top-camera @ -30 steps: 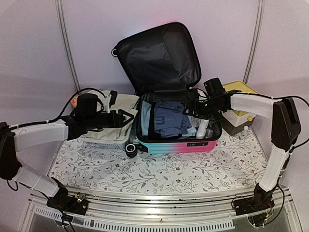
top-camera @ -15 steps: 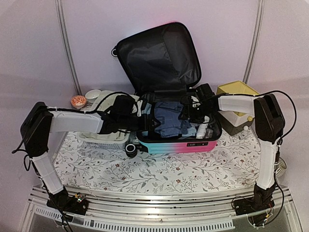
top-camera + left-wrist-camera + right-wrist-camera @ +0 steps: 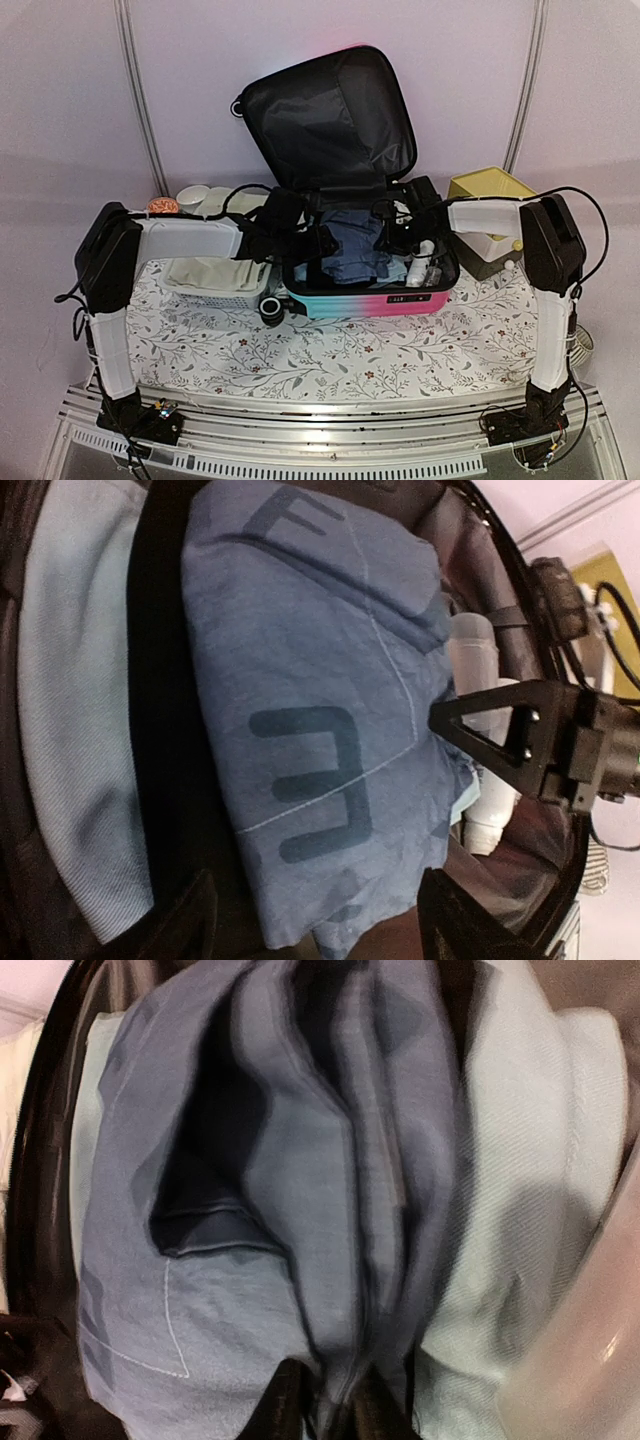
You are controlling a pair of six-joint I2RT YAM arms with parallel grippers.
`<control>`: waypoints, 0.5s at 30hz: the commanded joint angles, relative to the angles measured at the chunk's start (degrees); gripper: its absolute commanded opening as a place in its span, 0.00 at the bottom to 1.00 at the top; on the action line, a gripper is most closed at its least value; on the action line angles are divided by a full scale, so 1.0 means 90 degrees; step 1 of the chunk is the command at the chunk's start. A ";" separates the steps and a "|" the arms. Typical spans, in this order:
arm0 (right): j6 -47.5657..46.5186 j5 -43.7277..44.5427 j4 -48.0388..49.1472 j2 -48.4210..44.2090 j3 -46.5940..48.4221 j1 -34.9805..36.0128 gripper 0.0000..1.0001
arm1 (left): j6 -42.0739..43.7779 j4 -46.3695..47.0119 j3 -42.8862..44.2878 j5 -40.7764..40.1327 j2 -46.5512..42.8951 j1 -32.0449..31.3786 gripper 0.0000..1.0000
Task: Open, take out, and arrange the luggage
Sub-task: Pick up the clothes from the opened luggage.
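Observation:
The luggage (image 3: pixel 365 298), pink-to-turquoise with a black lining, lies open mid-table with its lid (image 3: pixel 330 115) standing up. A folded blue garment (image 3: pixel 352 250) with dark letters (image 3: pixel 320 710) lies on top inside it. My left gripper (image 3: pixel 318 243) hangs open over the garment's left end (image 3: pixel 322 935), one finger on each side and nothing between them. My right gripper (image 3: pixel 390 236) has its fingers pinched on a raised fold of the blue garment (image 3: pixel 335 1410). The left wrist view also catches the right gripper (image 3: pixel 520 742) at the garment's far edge.
A pale cloth (image 3: pixel 540 1160) lies under the garment, and white bottles (image 3: pixel 420 262) stand in the luggage's right side. A white perforated basket (image 3: pixel 215 278) holding cloth stands left of the luggage. Small bowls (image 3: pixel 195 195) sit behind it. A yellow-topped box (image 3: pixel 490 190) stands at the right.
The left arm has swung right from the basket into the luggage, its jaws still open. The right gripper has come down onto the blue garment and closed on a fold.

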 commanded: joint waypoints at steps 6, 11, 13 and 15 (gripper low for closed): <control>0.0054 -0.0411 0.0422 -0.0667 -0.0427 0.0047 0.04 | -0.0341 -0.0314 0.0195 0.0010 0.0277 -0.0023 0.67; 0.0047 -0.0418 0.0426 -0.0680 -0.0456 0.0046 0.03 | -0.0396 -0.0205 0.0309 0.0395 0.0401 -0.0028 0.50; 0.0049 -0.0430 0.0426 -0.0672 -0.0471 0.0046 0.03 | -0.0427 -0.0164 0.0373 0.0575 0.0488 -0.0028 0.45; 0.0044 -0.0430 0.0421 -0.0661 -0.0483 0.0045 0.03 | -0.0496 -0.0188 0.0470 0.0723 0.0641 -0.0027 0.42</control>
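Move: At the clothes' right edge, the right hand's fingertips already straddle a ridge of the dark-blue fabric, whose middle lies about 6 cm to this hand's left and 1 cm ahead. A clear cup sits 5 cm to the right, level with it; a white bottle 8 cm right and 5 cm back. From the left hand the clothes' middle is about 7 cm right, 4 cm ahead and 5 cm below; pale-blue cloth lies some 5 cm to its left, level with it. Pinching the ridge fully shut, the right hand rises about 2 cm and then holds still, keeping its grip. Meanwhile the left hand sinks some 2 cm towards the near-left end of the clothes, then edges slightly right as its wide-open fingers narrow to under half around that end, tipping down a little; whether its tips touch the cloth can't be made out. ##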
